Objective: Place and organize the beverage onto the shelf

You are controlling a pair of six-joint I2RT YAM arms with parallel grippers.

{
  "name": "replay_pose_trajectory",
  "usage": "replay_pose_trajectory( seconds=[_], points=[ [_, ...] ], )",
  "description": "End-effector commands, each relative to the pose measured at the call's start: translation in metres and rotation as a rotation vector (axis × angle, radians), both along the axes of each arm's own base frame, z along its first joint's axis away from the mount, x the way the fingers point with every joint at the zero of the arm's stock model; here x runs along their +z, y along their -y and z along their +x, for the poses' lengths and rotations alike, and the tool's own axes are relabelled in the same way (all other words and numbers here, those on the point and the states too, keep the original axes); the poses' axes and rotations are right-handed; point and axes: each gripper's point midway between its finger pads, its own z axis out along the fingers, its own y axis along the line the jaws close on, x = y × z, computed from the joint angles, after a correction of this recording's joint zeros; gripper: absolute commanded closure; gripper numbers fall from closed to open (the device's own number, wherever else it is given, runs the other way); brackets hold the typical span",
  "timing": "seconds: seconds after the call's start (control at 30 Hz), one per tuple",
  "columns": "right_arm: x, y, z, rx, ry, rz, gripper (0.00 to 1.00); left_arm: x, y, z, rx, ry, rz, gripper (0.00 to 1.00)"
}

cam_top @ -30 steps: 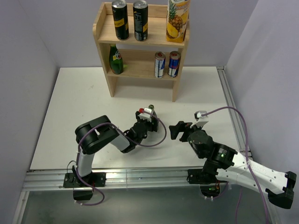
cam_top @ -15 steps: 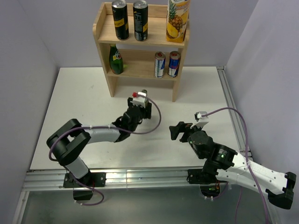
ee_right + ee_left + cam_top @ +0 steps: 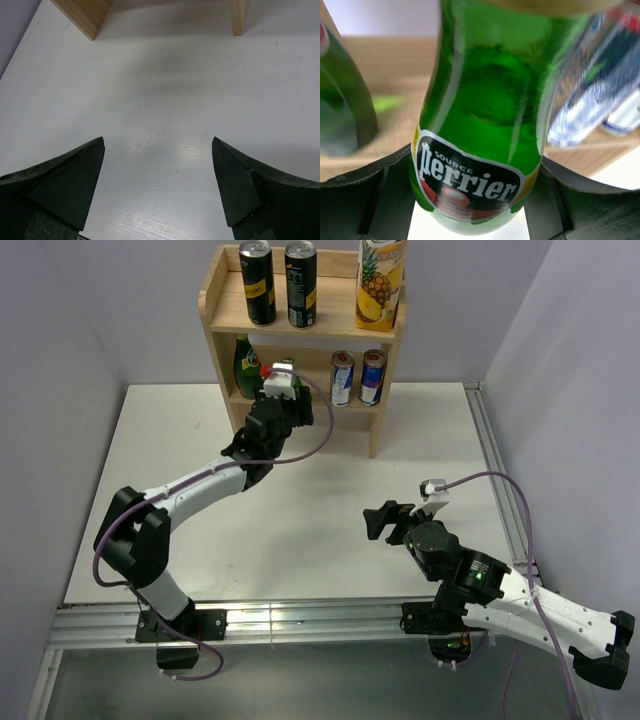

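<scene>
My left gripper (image 3: 288,400) is shut on a green Perrier bottle (image 3: 480,125) and holds it upright at the front of the shelf's (image 3: 218,300) lower tier; its top shows in the top view (image 3: 287,366). The other green bottle (image 3: 245,358) stands on the lower tier at left, also in the left wrist view (image 3: 340,105). Two blue-and-silver cans (image 3: 357,377) stand on the lower tier at right, blurred in the left wrist view (image 3: 590,85). Two black cans (image 3: 279,282) stand on the top tier. My right gripper (image 3: 385,520) is open and empty above the table (image 3: 157,175).
A pineapple juice carton (image 3: 380,282) stands on the top tier at right. The shelf's two front legs (image 3: 85,12) show ahead of my right gripper. Walls close in on the left, back and right; a metal rail (image 3: 490,470) runs along the table's right edge.
My left arm has stretched from mid-table up to the shelf, carrying the green bottle to the front of the lower tier. The right arm has stayed almost still.
</scene>
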Motion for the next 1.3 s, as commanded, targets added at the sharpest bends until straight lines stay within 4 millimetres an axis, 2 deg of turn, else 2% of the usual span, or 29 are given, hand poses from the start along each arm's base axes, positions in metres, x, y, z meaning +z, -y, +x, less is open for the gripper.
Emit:
replay_pose_trajectory(
  seconds=[0.0, 0.27, 0.63, 0.9, 1.27],
  points=[
    [0.006, 0.002, 0.004, -0.020, 0.023, 0.021, 0.05, 0.083, 0.003, 0.010, -0.017, 0.173, -0.091, 1.00],
    [0.006, 0.001, 0.004, -0.020, 0.024, 0.022, 0.05, 0.090, -0.005, 0.036, 0.005, 0.194, -0.095, 1.00],
    [0.004, 0.000, 0.005, -0.020, 0.017, 0.011, 0.05, 0.101, -0.006, 0.057, 0.053, 0.224, -0.077, 1.00],
    [0.003, 0.000, 0.005, -0.021, 0.015, 0.009, 0.05, 0.101, -0.010, 0.069, 0.086, 0.232, -0.064, 1.00],
    [0.003, -0.001, 0.005, -0.018, 0.014, 0.007, 0.05, 0.092, -0.028, 0.084, 0.143, 0.219, -0.060, 1.00]
  ],
)
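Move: The left hand already holds the green bottle. Its free spot on the middle shelf board is about 9 cm ahead, level sideways and some 5 cm below the hand. The green bottle already shelved stands roughly 9 cm ahead and 8 cm left; the silver can about 9 cm ahead and 11 cm right, the blue can 7 cm farther right of it. From the right hand, the spot is some 34 cm ahead, 17 cm left and 4 cm up. Keeping its grip round the upright bottle's lower body, the left hand carries it forward about 8 cm, in over the middle board between the shelved bottle and the silver can. It lifts only about 1 cm at the start, runs on nearly level and slowing, then edges a little left at the end with a slight counter-clockwise turn of some 5 degrees. ##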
